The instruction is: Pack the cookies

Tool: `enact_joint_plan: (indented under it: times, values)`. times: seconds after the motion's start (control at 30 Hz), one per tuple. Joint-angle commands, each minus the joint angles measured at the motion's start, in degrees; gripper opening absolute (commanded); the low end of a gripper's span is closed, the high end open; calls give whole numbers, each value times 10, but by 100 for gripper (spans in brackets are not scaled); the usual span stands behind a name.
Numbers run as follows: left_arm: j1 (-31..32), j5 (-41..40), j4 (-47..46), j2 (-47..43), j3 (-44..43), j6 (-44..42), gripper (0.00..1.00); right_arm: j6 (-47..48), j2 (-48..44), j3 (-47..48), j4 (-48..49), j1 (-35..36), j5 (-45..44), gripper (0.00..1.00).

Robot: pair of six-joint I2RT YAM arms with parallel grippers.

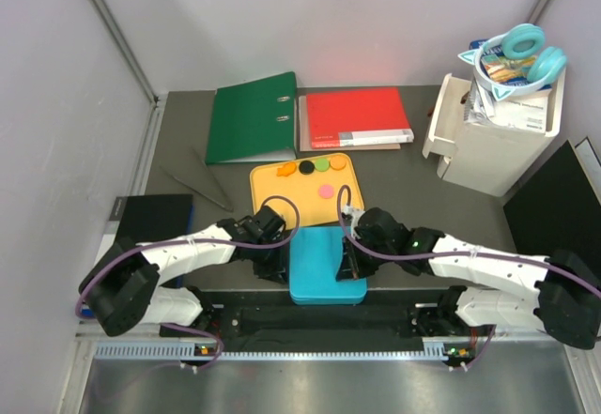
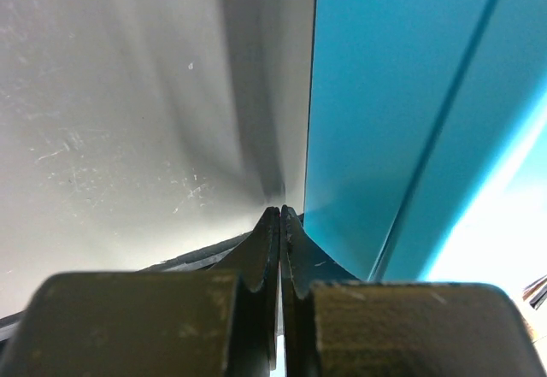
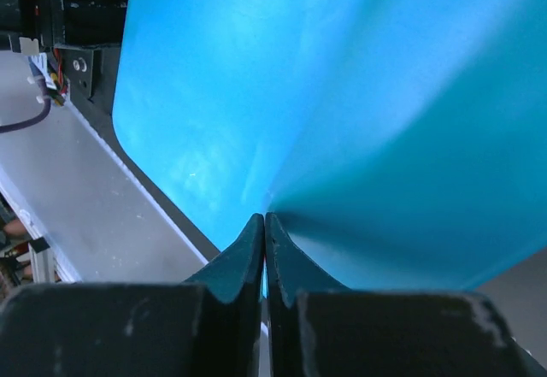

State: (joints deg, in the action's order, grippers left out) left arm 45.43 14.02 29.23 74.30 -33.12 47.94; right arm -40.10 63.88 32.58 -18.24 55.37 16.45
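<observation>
The cookies point(image 1: 306, 166) lie on a yellow tray point(image 1: 266, 195): orange, black, green and orange discs in a row at its far edge, and a pink one point(image 1: 326, 190) nearer. A teal box point(image 1: 327, 264) sits just in front of the tray, lid down. My left gripper point(image 1: 283, 260) is shut at the box's left side. In the left wrist view its closed tips point(image 2: 280, 212) rest on the table beside the teal wall point(image 2: 385, 120). My right gripper point(image 1: 351, 264) is shut at the box's right side, its tips point(image 3: 263, 217) against the teal surface point(image 3: 342, 120). Neither holds anything.
A green binder point(image 1: 252, 116) and a red book point(image 1: 357, 116) lie at the back. A white drawer unit point(image 1: 488, 142) with teal headphones point(image 1: 521, 53) stands back right. There is a black panel point(image 1: 554, 198) at the right and a black pad point(image 1: 150, 215) at the left.
</observation>
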Motion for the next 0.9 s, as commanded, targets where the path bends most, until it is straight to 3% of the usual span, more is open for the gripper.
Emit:
enact_joint_plan:
  times: [0.0,0.3,0.4,0.43,0.5,0.53,0.57,0.67,0.73,0.87]
  values:
    - [-3,-7,9,-12,-14,-8,0,-11,3,-19,20,6,8,0]
    - [-12,-39,37,-17,-38,-18,2,8,-65,111,-44,5,-83,0]
    - [-31,-72,69,-34,-62,-22,12,17,-89,168,-72,5,-132,0]
    - [-37,-84,74,-39,-68,-27,20,19,-95,183,-80,5,-160,2]
    - [-58,-98,89,-51,-86,-32,30,26,-104,222,-108,5,-189,14]
    - [-65,-104,100,-56,-92,-36,35,30,-105,235,-117,5,-215,25]
    - [-71,-122,110,-64,-105,-37,40,42,-104,247,-143,5,-229,42]
    - [-88,-136,127,-76,-133,-52,50,69,-97,285,-181,5,-279,70]
    - [-89,-167,140,-79,-149,-59,99,80,-91,302,-216,5,-310,76]
    - [-89,-230,166,-95,-191,-58,99,85,-98,308,-239,5,-362,92]
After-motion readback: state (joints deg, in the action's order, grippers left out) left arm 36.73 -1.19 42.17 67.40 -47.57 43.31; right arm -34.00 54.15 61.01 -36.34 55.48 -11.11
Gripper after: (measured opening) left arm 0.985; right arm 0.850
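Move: The closed blue box has its middle about 10 cm to the left gripper's right and 4 cm ahead, roughly 1 cm higher, with the shut left fingers low beside its left wall. From the right gripper, shut on top of the lid, that middle is some 3 cm left, 4 cm ahead and 4 cm below. The yellow tray's middle lies about 22 cm ahead of the right gripper and 8 cm left; the pink cookie is 23 cm ahead and 4 cm left, both about 7 cm lower. Take the right fingertips off the lid and lift that gripper steeply, about 19 cm up and 9 cm forward, swinging its fingers outward some 30 degrees. Meanwhile bring the left gripper away from the box's left wall, forward and up by about 8 cm each and a little left, its fingers also tilting outward. Open both grippers wide on the way. ##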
